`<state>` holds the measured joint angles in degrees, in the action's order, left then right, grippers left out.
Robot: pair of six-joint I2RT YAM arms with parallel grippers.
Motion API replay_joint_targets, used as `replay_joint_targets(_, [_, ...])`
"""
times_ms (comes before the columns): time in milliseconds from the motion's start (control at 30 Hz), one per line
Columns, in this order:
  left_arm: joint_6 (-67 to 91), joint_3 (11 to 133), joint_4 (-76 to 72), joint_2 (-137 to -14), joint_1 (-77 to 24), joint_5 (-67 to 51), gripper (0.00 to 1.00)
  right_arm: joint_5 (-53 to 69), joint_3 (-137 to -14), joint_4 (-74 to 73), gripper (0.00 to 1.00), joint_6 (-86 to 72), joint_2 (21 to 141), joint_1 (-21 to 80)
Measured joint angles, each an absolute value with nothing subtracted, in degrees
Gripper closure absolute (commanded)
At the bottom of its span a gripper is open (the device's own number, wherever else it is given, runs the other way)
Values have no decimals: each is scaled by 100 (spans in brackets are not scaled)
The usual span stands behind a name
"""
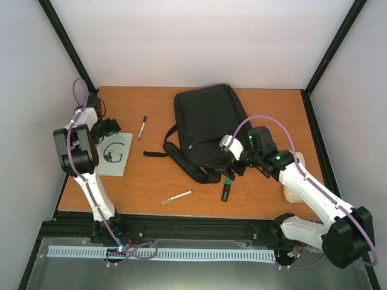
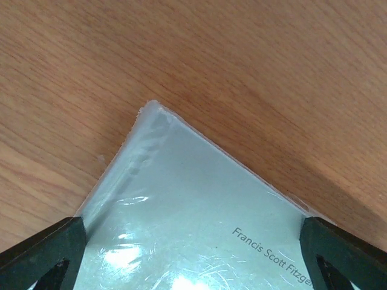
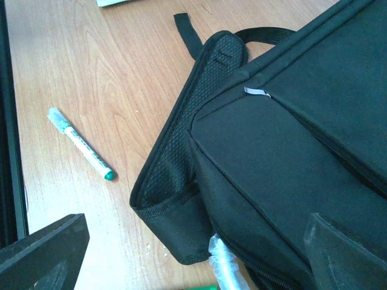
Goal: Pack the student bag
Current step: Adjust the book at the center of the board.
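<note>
The student bag is a large black backpack lying flat in the middle of the table. In the right wrist view its black fabric and a padded mesh strap fill the right part of the frame. My right gripper hovers open over the bag's near corner, and the open gripper has nothing between its fingers. A clear plastic-wrapped thing pokes out at the bag's edge. My left gripper hangs open above a pale grey-green book. The open left gripper straddles the book's plastic-covered corner without touching it.
A dark pen lies between book and bag. A white marker with a green tip rests near the front edge, also the marker in the right wrist view. A green-and-black marker lies by the bag's near corner. A cream pouch sits under the right arm.
</note>
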<state>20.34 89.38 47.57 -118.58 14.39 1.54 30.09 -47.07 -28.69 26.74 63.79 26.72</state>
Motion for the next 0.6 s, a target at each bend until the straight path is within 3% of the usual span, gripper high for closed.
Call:
replay_joint_targets(400, [2241, 7690, 3625, -11052, 1494, -497, 0, 3192, -4707, -2943, 0, 2768, 6379, 2670])
replay_joint_targets(600, [2460, 7028, 3159, -10643, 1026, -475, 0, 3225, -4707, -3011, 0, 2808, 6381, 2670])
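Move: The left hand is already down over the far left corner of the book, open fingers straddling it; the book's middle lies about 7 cm back and 2 cm to the right, a centimetre lower. A marker pen lies 13 cm right and 5 cm ahead, the backpack's loose strap end 20 cm right and 7 cm back, the backpack itself 43 cm right and 3 cm ahead. From the right hand the book is some 47 cm left, 11 cm ahead and 15 cm down. Rightward towards the backpack and the marker pen, slowly at first and then faster, the left hand sweeps about 5 cm, staying almost level. Its near left finger bears on the book's left edge by the far corner and pushes it along, while the wrist tilts so the fingertips swing some 10 degrees forward; the fingers stay wide open. ##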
